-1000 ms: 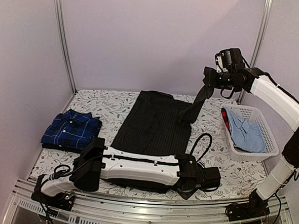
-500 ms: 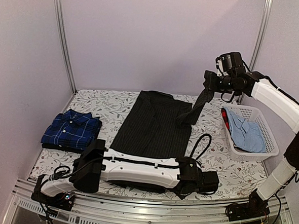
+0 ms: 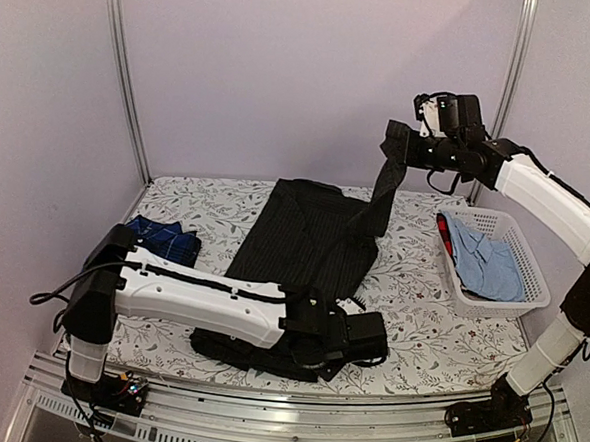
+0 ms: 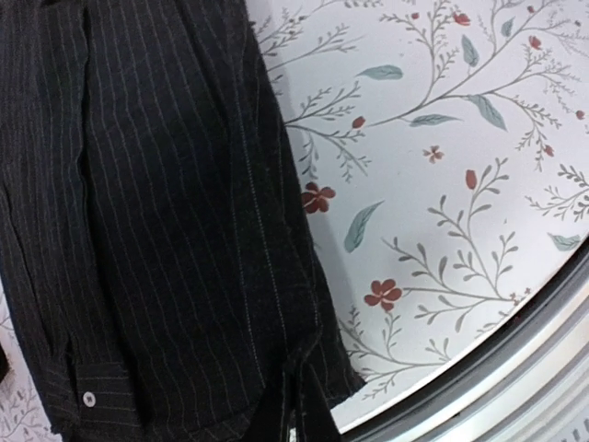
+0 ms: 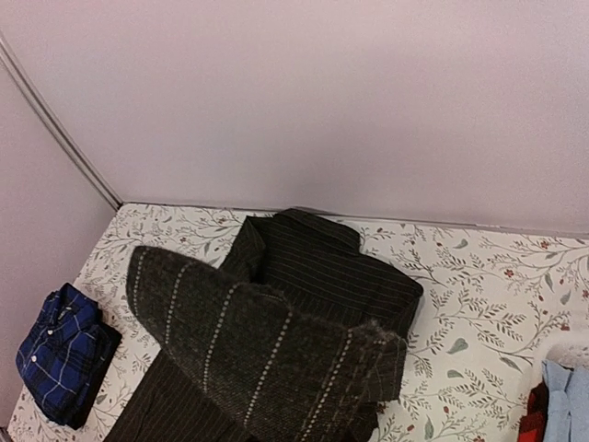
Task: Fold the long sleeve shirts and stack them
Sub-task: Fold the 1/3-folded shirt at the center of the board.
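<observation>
The black pinstriped long sleeve shirt (image 3: 299, 241) lies flat in the middle of the table, collar to the back. My right gripper (image 3: 398, 147) is shut on its right sleeve (image 3: 382, 196) and holds it high above the table; in the right wrist view the sleeve's cuff (image 5: 267, 359) fills the foreground and hides the fingers. My left gripper (image 3: 366, 336) is low at the shirt's near right hem, shut on the cloth, and the hem corner (image 4: 304, 396) bunches at it. The folded navy checked shirt (image 3: 169, 239) sits at the left, partly behind my left arm.
A white basket (image 3: 516, 295) at the right holds a light blue shirt (image 3: 488, 258) and something red. The table's metal front rail (image 4: 515, 368) runs just beside the hem. My left arm (image 3: 200, 300) spans the front of the table.
My left gripper has shut on the black shirt's hem and slid slightly left, while that arm's elbow rose. My right gripper has carried the sleeve higher and to the left.
</observation>
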Robot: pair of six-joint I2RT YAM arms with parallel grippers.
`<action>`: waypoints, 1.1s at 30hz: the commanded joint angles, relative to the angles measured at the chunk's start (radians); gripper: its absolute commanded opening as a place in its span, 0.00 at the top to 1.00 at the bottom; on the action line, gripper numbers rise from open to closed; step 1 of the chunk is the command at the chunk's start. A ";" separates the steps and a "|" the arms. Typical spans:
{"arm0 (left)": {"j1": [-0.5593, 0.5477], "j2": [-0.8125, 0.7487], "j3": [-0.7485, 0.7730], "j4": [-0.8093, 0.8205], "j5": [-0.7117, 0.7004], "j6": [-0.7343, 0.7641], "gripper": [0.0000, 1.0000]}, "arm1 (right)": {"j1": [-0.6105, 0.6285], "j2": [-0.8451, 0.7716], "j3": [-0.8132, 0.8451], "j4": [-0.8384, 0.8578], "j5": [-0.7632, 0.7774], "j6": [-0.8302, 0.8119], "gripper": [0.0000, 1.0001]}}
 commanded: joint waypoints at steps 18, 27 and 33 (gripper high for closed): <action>0.269 -0.625 -0.816 0.541 0.339 -0.130 1.00 | 0.183 0.476 0.449 0.472 -0.169 -0.048 1.00; 0.271 -0.683 -0.875 0.544 0.341 -0.152 1.00 | 0.190 0.544 0.531 0.547 -0.199 -0.075 1.00; 0.265 -0.662 -0.873 0.535 0.368 -0.142 1.00 | 0.192 0.522 0.509 0.574 -0.164 -0.077 1.00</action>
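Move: My left hand pinches the shirt's lower right corner a few centimetres above the board. The middle of the hem lies about 13 cm to its left and 5 cm below, and the buttoned cuff some 19 cm left and 4 cm ahead. My right hand holds the sleeve end high up. The shirt's upper middle is roughly 22 cm left, 5 cm ahead and 30 below; the collar is 19 cm left and 23 ahead, the white basket 27 cm right, level with the hand. I sweep both hands left together over the shirt, keeping both pinches. My right hand carries the sleeve end about 20 cm left, rising some 6 cm and edging forward, its fingers tipping up and turning counter-clockwise. My left hand takes the hem corner about 12 cm left towards mid-hem, staying low, bowing slightly forward and partly back, its fingertips tilting to the right. ##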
